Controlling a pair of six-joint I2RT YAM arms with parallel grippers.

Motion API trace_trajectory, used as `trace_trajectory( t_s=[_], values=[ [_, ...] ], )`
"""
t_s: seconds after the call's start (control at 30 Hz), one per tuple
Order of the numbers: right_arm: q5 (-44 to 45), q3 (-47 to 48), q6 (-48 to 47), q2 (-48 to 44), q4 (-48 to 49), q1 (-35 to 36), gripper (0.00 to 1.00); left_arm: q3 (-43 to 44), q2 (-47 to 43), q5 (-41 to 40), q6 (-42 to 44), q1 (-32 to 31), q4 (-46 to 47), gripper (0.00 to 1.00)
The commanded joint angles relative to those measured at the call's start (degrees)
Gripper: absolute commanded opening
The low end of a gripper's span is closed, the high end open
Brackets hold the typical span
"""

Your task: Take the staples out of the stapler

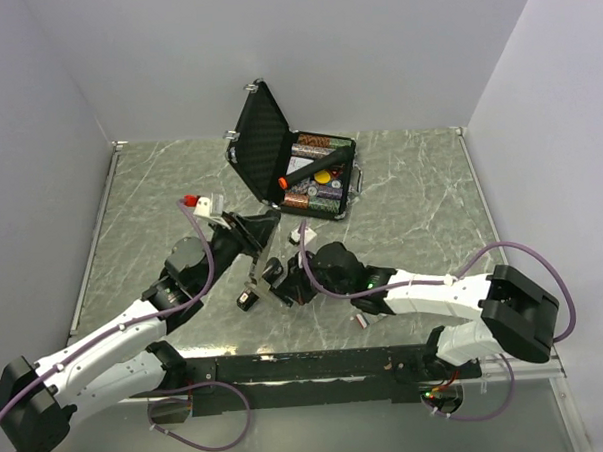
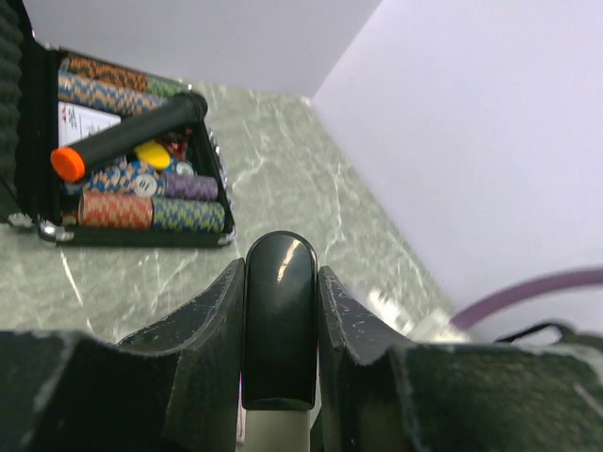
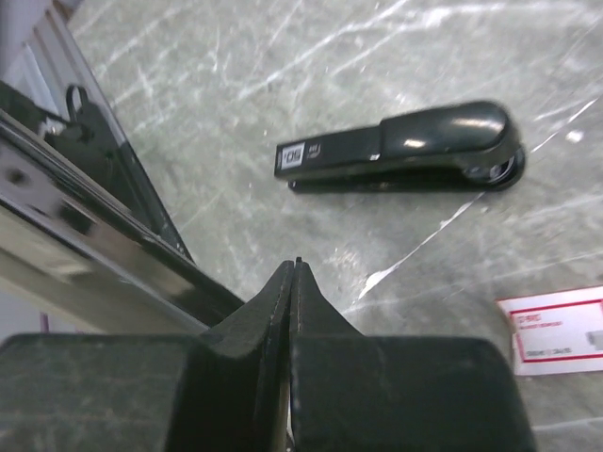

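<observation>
My left gripper (image 1: 250, 233) is shut on a glossy black rounded end of a long silver tool; its fingers press both sides. In the top view a silver rail (image 1: 252, 273) runs from that grip down to the table. In the right wrist view a slim black stapler body (image 3: 405, 151) with a white label lies on the marble ahead of my right gripper (image 3: 295, 268), well apart from it. The right jaws are pressed together, with only a thin dark sliver at the tips. The right gripper (image 1: 281, 279) sits just right of the rail. No staple strip shows clearly.
An open black foam-lined case (image 1: 268, 137) with poker chips and an orange-capped black marker (image 2: 127, 137) stands at the back. A white and red cardboard box (image 3: 556, 330) lies right of the right gripper. The black mounting bar (image 1: 318, 365) runs along the near edge.
</observation>
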Motion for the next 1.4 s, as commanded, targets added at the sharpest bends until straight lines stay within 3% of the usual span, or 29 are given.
trace_trajectory(
  t_s=[0.0,0.87,1.17,1.37],
  values=[
    [-0.6,0.13,1.33,1.05,0.58,1.82,0.0,0.36,0.86,-5.56,-1.36,-1.43,11.22,0.01],
    [-0.34,-4.52,8.71,-0.62,8.05,4.19,0.0,0.44,16.24,-24.81,0.75,-9.87,21.51,0.01],
    [0.98,-5.84,8.8,-3.08,7.09,4.1,0.0,3.08,20.56,-24.99,1.63,-10.22,22.83,0.01],
    [3.52,-4.35,6.52,-5.36,2.35,4.19,0.0,2.64,14.07,-22.62,0.84,-10.48,17.92,0.01]
  ],
)
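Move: The left hand holds the gray stapler by its black head; the right hand's closed fingertips are about 10 cm back, 1 cm right and 15 cm below. From the right hand, the stapler's opened rail is some 3 cm back, 2 cm left and 3 cm up. On the table, about 10 cm below the right hand, the black stapler lies 5 cm ahead and 6 cm left, the staple packet 7 cm ahead and 8 cm right. Still pinching the gray stapler's black head, the left hand lowers the opened stapler beside the right fingertips, about 6 cm down with some 3 cm of right and forward drift, turning roughly 15 degrees, mostly counter-clockwise. The right hand, fingers kept shut, eases about 3 cm back and 2–3 cm down, tipping slightly downward; whether its tips touch the rail can't be made out. ##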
